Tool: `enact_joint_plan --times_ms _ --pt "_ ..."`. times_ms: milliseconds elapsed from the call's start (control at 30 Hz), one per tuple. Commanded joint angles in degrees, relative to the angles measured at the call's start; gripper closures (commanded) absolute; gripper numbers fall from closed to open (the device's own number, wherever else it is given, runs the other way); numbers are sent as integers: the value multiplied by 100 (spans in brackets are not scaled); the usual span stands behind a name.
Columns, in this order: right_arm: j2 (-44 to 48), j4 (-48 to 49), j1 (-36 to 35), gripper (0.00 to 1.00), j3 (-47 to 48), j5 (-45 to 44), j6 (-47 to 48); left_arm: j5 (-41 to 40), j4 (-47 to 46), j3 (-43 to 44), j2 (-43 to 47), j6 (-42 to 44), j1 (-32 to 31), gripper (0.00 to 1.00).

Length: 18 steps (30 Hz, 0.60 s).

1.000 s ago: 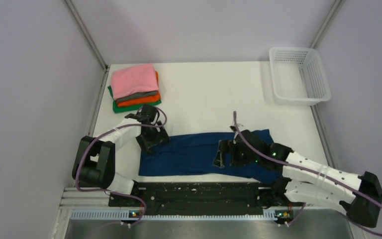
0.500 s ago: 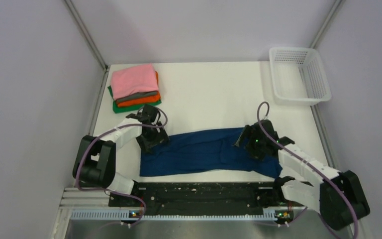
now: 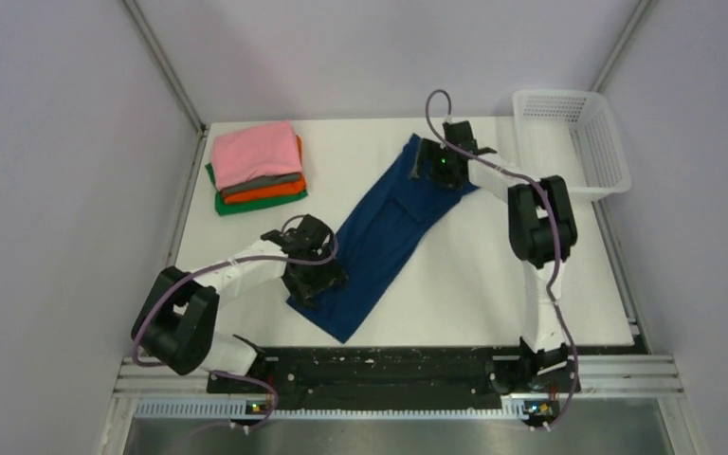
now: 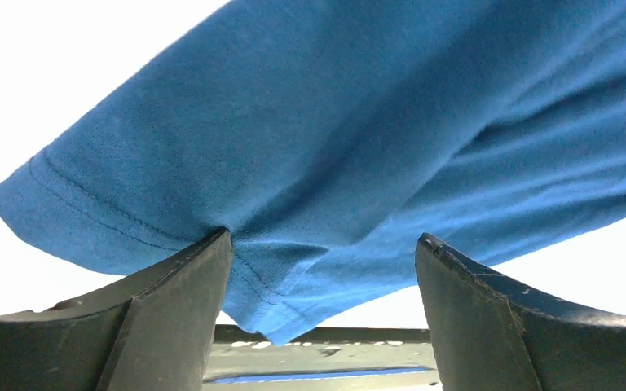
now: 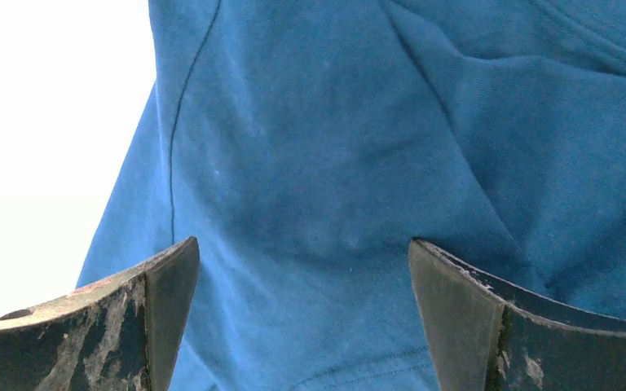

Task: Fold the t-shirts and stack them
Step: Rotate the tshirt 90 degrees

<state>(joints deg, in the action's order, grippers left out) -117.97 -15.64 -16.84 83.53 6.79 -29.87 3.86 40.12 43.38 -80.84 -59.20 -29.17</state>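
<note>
The navy blue t-shirt [image 3: 384, 232] lies folded into a long strip, running diagonally from the near left to the far right of the white table [image 3: 493, 275]. My left gripper [image 3: 315, 275] stands open on its near end; in the left wrist view the blue cloth [image 4: 375, 122] reaches under and between the wide-apart fingertips of the left gripper [image 4: 322, 236]. My right gripper [image 3: 439, 163], arm stretched far back, stands open over the strip's far end; blue cloth [image 5: 334, 147] fills the right wrist view behind the spread right gripper [image 5: 301, 241]. The chest print is hidden.
At the back left sits a stack of folded t-shirts: pink [image 3: 254, 152] on top, then grey, orange [image 3: 265, 192] and green [image 3: 246, 204]. A white mesh basket [image 3: 569, 190] stands at the back right corner. A black rail [image 3: 370, 365] runs along the near edge.
The right arm has swept from the near right to the far back, and the shirt's right end went with it, so the strip now lies diagonally. The left gripper shifted slightly nearer.
</note>
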Motion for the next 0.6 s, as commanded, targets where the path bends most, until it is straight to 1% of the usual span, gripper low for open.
enact_joint_plan --times_ms 0,100,167,267,367,433,567 --pt "-1500 -595 6 2 1780 336 1003 -36 -585 45 -56 -1233 -463 12" --pt "-2235 -814 -173 2 2933 460 1342 -301 -828 300 -235 -1622 -881 12" --pt "-2679 -908 -313 2 3632 655 1504 -497 -1018 485 -416 -1729 -1171 12" --pt "-3238 -967 -612 1 4568 897 1775 -417 -1384 727 -844 -1787 -1506 12" --pt "-3594 -990 -848 1 5298 1026 2101 -158 -1351 1007 -1271 -1764 -1736 12" --pt "-3580 -986 -945 1 5536 985 2280 -99 -1392 1120 -1432 -1769 -1880 12" --pt "-3229 -903 -988 1 5568 832 2377 -152 -1341 1476 -1554 -1564 -2096 12"
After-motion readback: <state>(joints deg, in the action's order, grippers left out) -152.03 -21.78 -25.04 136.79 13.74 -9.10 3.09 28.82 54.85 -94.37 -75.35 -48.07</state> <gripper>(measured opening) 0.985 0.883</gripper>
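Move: The navy t-shirt lies aslant under both hands. Its middle is about 15 cm ahead and 15 cm to the right of the left hand, which is on its near end; from the right hand, on its far end, that middle is some 19 cm back and 11 cm to the left. The folded stack stands roughly 33 cm ahead and 17 cm left of the left hand. The white basket is around 35 cm right of the right hand and 7 cm ahead. Both wide-open grippers keep their fingertips on the navy t-shirt and drag its ends opposite ways, staying low. The right hand sweeps the far end forward, then curves left, about 12 cm forward and 14 cm left, turning counter-clockwise and tilting its fingers outward; the left hand slides the near end about 13 cm to the right. ##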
